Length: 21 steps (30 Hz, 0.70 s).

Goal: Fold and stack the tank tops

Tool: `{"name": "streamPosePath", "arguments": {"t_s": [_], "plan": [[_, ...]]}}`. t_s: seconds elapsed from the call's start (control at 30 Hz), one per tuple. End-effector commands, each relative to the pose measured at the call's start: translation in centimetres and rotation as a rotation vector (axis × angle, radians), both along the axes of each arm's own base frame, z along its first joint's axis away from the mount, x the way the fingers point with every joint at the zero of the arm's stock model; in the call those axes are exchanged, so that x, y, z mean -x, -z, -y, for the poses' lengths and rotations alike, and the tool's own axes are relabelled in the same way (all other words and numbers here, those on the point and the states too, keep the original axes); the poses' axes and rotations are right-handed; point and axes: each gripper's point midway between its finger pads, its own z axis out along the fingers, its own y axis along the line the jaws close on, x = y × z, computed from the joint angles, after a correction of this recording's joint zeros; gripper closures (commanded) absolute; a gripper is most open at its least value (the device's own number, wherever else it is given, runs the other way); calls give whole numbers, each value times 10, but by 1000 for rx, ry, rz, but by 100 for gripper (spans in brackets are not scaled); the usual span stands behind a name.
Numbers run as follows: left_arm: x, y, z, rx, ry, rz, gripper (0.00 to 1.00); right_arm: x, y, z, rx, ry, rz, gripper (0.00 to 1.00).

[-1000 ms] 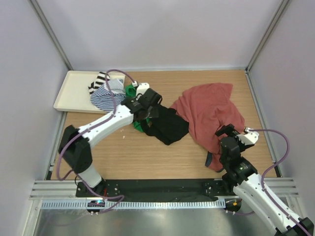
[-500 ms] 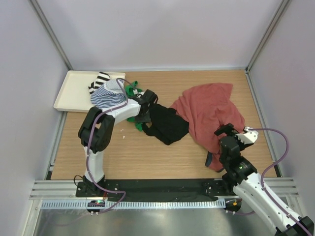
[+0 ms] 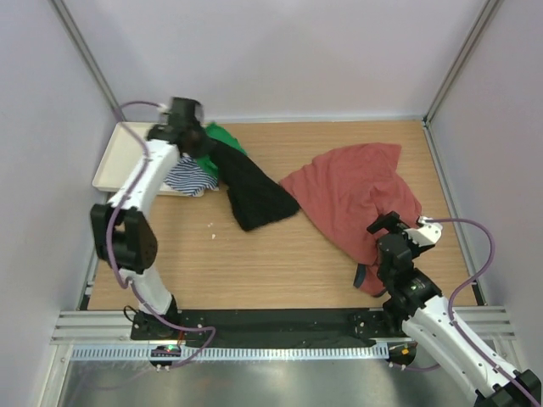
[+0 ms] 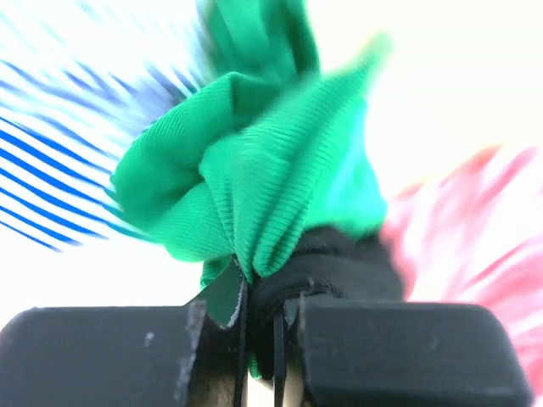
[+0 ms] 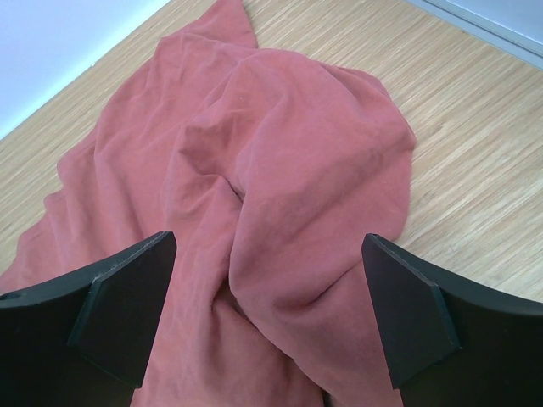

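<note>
My left gripper point(image 3: 193, 136) is at the back left over the tray, shut on a bunch of green cloth point(image 4: 254, 195) and black cloth point(image 4: 331, 263) pinched together between its jaws point(image 4: 259, 301). The black tank top point(image 3: 253, 193) trails from it across the table, with the green one point(image 3: 222, 136) at its top. A navy-and-white striped tank top point(image 3: 191, 178) lies by the tray's edge. The brick-red tank top point(image 3: 356, 191) is spread rumpled at the right. My right gripper point(image 3: 386, 229) hovers open over its near part point(image 5: 280, 212).
A cream tray point(image 3: 123, 157) sits at the back left corner. Grey walls close the table on three sides. Bare wood shows in the middle front point(image 3: 254, 263). A small white speck point(image 3: 212, 224) lies on the wood.
The left gripper shut on the green and black cloth and swung back-left to the tray, dragging both tops with it. The right arm stayed put.
</note>
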Motion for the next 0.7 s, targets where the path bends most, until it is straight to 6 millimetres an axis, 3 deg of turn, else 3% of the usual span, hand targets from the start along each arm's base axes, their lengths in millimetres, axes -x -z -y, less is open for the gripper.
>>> {"name": "streamPosePath", "arguments": {"t_s": [0.0,0.03,0.07,0.1,0.13,0.2,0.23,0.27,0.3,0.33,0.37,0.4,0.5,0.57,0.67], "plan": [[-15,-125,-116,176,-318,273,100,-8,-22,-4,-27,-2,66,3],[-12,-137,-165,202,-465,319,100,-8,-21,-5,-26,-5,61,3],[-8,-141,-194,171,-564,355,100,-9,-21,-5,-24,-5,61,2],[-4,-138,-210,156,-624,380,100,-10,-21,-6,-24,-10,58,3],[5,-148,-228,140,-682,423,100,-10,-21,-7,-23,-11,55,3],[9,-140,-245,72,-748,433,80,-12,-20,-8,-21,-19,50,3],[6,-134,-245,64,-737,424,44,-12,-20,-8,-21,-19,50,3],[2,-126,-243,53,-709,406,20,-13,-19,-9,-18,-24,44,2],[-7,-123,-229,97,-629,385,1,-13,-19,-10,-19,-27,44,3],[-12,-115,-221,111,-578,352,0,-13,-19,-9,-17,-24,41,2],[-21,-90,-216,115,-546,275,1,-13,-19,-10,-16,-26,41,3],[-21,-86,-202,146,-488,235,0,-13,-19,-10,-17,-27,42,3],[-19,-69,-183,103,-442,182,0,-14,-19,-11,-14,-31,41,3],[-13,-80,-173,51,-421,215,0,-15,-19,-13,-12,-46,39,2],[-2,-88,-129,-2,-295,233,0,-20,-20,-25,-6,-120,32,4]]}}
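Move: The left gripper already holds the bunched black and green tank tops. The middle of the white tray lies about 20 cm to its left, 5 cm farther out and 15 cm below; the striped top lies some 10 cm left, 3 cm ahead and 14 cm below. From the right gripper, the tray is roughly 65 cm left, 25 cm ahead and 11 cm below. Swing the left gripper fast about 26 cm left and some 14 cm up, turning it counter-clockwise by roughly 40 degrees, to carry the held black and green tops across the tray to its left side. Open the fingers wide there to let both go, then bring the empty gripper back right and down about 10 cm each, turning partly back, to hover near the striped top. ##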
